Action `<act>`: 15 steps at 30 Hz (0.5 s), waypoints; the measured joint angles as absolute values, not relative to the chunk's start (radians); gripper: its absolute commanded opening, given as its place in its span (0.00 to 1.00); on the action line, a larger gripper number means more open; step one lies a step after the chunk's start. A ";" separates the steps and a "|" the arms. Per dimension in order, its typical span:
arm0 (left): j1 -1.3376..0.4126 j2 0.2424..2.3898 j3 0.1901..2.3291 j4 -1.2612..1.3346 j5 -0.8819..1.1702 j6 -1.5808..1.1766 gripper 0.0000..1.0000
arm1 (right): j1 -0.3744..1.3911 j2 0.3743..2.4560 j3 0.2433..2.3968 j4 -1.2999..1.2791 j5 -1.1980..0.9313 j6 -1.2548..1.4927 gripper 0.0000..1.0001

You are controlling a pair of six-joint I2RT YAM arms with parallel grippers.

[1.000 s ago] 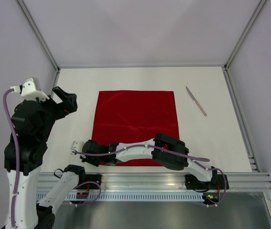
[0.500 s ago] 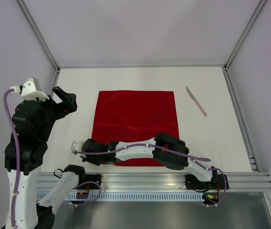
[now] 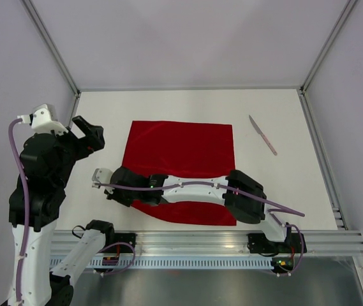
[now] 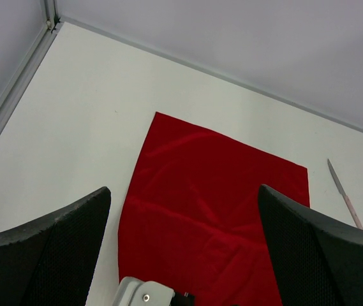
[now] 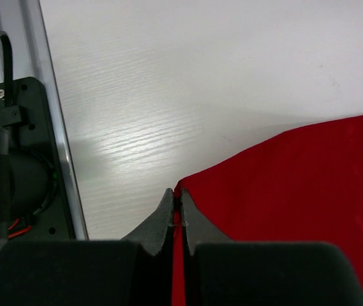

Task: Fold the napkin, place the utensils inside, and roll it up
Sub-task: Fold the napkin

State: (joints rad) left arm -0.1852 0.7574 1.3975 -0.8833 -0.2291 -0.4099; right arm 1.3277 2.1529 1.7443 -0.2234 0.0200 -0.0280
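Observation:
The red napkin (image 3: 184, 150) lies in the middle of the table; it also shows in the left wrist view (image 4: 213, 210). My right arm reaches across its near part to the left. My right gripper (image 3: 118, 193) is shut on the napkin's near-left corner (image 5: 296, 191), with red cloth pinched between the fingertips (image 5: 167, 207) and lifted, so the near edge slants. The utensil (image 3: 262, 134), a knife with a grey blade and a pink handle, lies on the table right of the napkin and is seen at the right edge of the left wrist view (image 4: 344, 194). My left gripper (image 3: 90, 136) is open and empty, raised left of the napkin.
The white table (image 3: 296, 185) is walled at the back and both sides, with metal rails (image 3: 325, 159) along the edges. The left arm's black base and a rail show at the left of the right wrist view (image 5: 15, 166).
My right gripper has moved up and toward the far left with the napkin's near-left corner, pulling the near edge into a slant. The left arm has barely moved.

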 measured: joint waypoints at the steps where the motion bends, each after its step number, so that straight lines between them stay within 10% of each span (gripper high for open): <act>1: -0.185 0.757 1.394 -0.881 -0.229 -0.410 1.00 | 1.320 2.151 1.746 -0.225 0.020 -0.031 0.00; 15: -0.185 0.725 1.271 -0.806 -0.172 -0.410 1.00 | 1.041 2.061 1.650 -0.268 0.035 -0.094 0.00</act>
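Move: At the right hand's fingertips, already lifted some 10 cm off the table, is the napkin's near-left corner. The napkin's far-right corner, where this fold seems headed, lies about 42 cm ahead and 44 cm to the right, 10 cm lower; its far-left corner lies 42 cm straight ahead, and the knife 37 cm ahead and 57 cm right. From the left hand that far-right corner is roughly 34 cm ahead, 46 cm right and 38 cm below. Sweeping the pinched near-left corner level over the napkin, the right hand goes about 15 cm forward and, more and more, to the right, 9 cm in all, gathering speed towards the far-right corner. Its fingers stay shut on the cloth while the wrist turns some 15 degrees clockwise. The open left hand sinks a little, touching nothing. ##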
